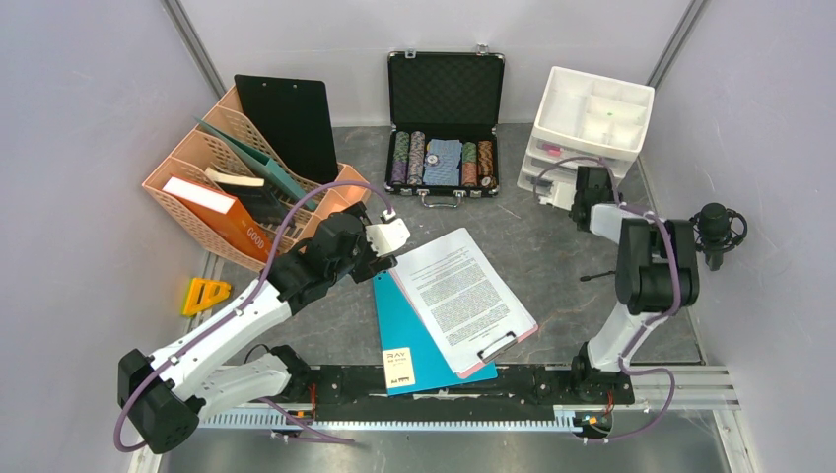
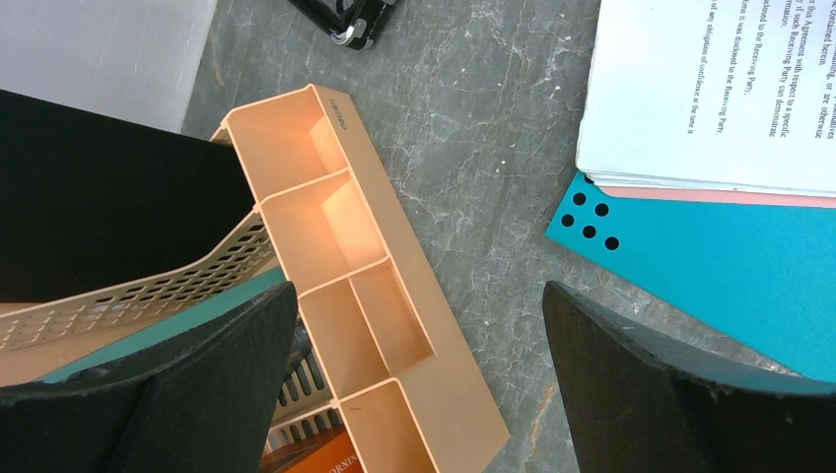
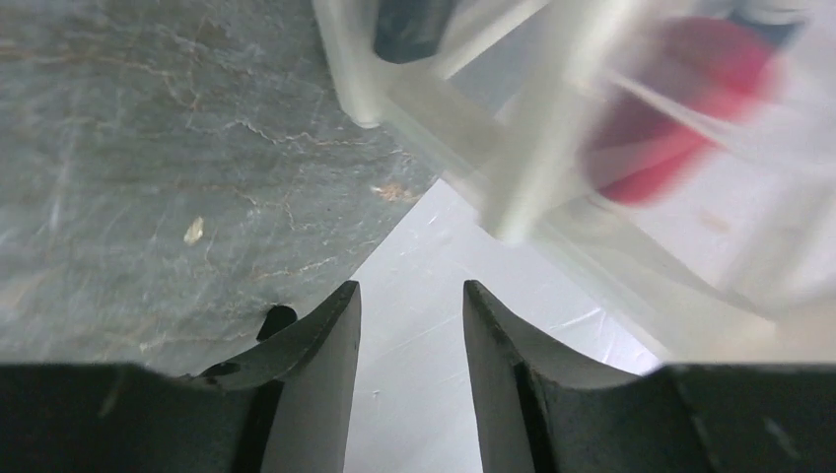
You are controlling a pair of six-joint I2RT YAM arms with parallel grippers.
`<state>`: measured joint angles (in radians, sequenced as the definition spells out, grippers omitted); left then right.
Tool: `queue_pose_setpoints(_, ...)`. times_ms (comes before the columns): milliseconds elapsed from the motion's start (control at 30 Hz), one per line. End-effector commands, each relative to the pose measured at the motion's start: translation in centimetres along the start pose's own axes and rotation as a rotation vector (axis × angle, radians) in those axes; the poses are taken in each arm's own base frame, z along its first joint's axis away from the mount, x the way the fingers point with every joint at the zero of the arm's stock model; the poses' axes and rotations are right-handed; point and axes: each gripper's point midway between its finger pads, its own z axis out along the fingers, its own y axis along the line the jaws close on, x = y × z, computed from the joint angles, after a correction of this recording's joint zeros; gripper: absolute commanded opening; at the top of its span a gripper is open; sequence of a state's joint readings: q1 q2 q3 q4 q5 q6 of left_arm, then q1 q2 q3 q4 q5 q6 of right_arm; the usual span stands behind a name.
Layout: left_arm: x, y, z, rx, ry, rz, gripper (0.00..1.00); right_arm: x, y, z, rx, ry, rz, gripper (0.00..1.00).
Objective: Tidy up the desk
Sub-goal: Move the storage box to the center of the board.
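Observation:
The desk (image 1: 552,261) is a dark grey mottled tabletop. A clipboard with a printed sheet (image 1: 463,296) lies across a teal folder (image 1: 414,340) at its centre. My left gripper (image 1: 383,254) hovers between the orange file organiser (image 1: 212,187) and those papers. In the left wrist view it (image 2: 419,291) is open wide, with the organiser's small front compartments (image 2: 340,266) and bare desk below. My right gripper (image 1: 570,202) sits low at the front of the white drawer unit (image 1: 590,123). Its jaws (image 3: 409,296) stand apart over a white surface, with nothing between them.
A black foam-lined case of poker chips (image 1: 444,148) stands open at the back. A black clipboard (image 1: 288,123) and books stand in the organiser. A yellow object (image 1: 204,294) lies far left, a microphone (image 1: 718,232) far right. A blurred red item (image 3: 680,108) shows inside a translucent drawer.

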<state>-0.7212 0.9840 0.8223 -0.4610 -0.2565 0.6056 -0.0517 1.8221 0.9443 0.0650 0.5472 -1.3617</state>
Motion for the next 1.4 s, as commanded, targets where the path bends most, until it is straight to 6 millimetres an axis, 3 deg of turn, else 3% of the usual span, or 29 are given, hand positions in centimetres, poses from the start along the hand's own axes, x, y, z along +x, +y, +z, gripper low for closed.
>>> queue_pose_setpoints(0,-1.5,1.5,-0.4,-0.045,-0.052,0.000,1.00,-3.0,-2.5,-5.4,-0.094,-0.295,0.216,0.50)
queue_pose_setpoints(100,-1.5,1.3,-0.3,-0.040,-0.054,-0.003,1.00,-5.4,-2.5,-9.5,-0.210,-0.502,0.365,0.58)
queue_pose_setpoints(200,-1.6,1.3,-0.2,-0.036,-0.054,-0.008,1.00,-7.2,-4.1,-13.3,-0.275,-0.659,0.505,0.63)
queue_pose_setpoints(467,-1.7,1.3,-0.3,-0.029,-0.050,-0.020,1.00,-10.4,-14.0,-21.0,-0.298,-0.977,0.849,0.67)
queue_pose_setpoints(600,-1.6,1.3,-0.3,-0.030,-0.042,-0.016,1.00,-11.6,-18.6,-23.1,-0.289,-1.092,0.978,0.70)
queue_pose_setpoints(800,-1.3,1.3,0.1,-0.031,-0.021,0.000,1.00,-14.3,-22.5,-23.2,-0.361,-1.172,1.127,0.72)
queue_pose_setpoints(1000,-1.3,1.1,0.9,-0.025,-0.009,0.006,1.00,-16.7,-25.0,-21.1,-0.351,-1.161,1.220,0.72)
queue_pose_setpoints(1133,-1.2,0.9,1.4,-0.017,-0.002,0.013,1.00,-19.4,-25.3,-20.9,-0.356,-1.148,1.248,0.72)
queue_pose_setpoints(1367,-1.4,0.7,1.8,-0.011,-0.007,0.012,1.00,-20.7,-24.3,-17.0,-0.275,-1.001,1.299,0.71)
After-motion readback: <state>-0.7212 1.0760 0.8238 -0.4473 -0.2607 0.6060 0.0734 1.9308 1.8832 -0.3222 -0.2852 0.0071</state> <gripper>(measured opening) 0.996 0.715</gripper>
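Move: The storage box stands just off the right hand, its middle about 9 cm ahead, 9 cm to the left and 5 cm higher. From the same hand, the poker case lies some 11 cm ahead, 35 cm left and slightly lower, and the microphone about 10 cm back, 14 cm right and a little higher. From the left hand, the box is roughly 29 cm ahead, 34 cm right and 7 cm lower. Leaving its low place close against the front of the storage box, the right hand swings left and up across that face, then reaches forward and dips about 4 cm beside the left rim: some 24 cm left, 22 cm up and 15 cm forward in all. The wrist rolls about 90 degrees, left side rising, as the half-open fingers spread wider. The left hand, empty and open, sinks about 2 cm late on. ##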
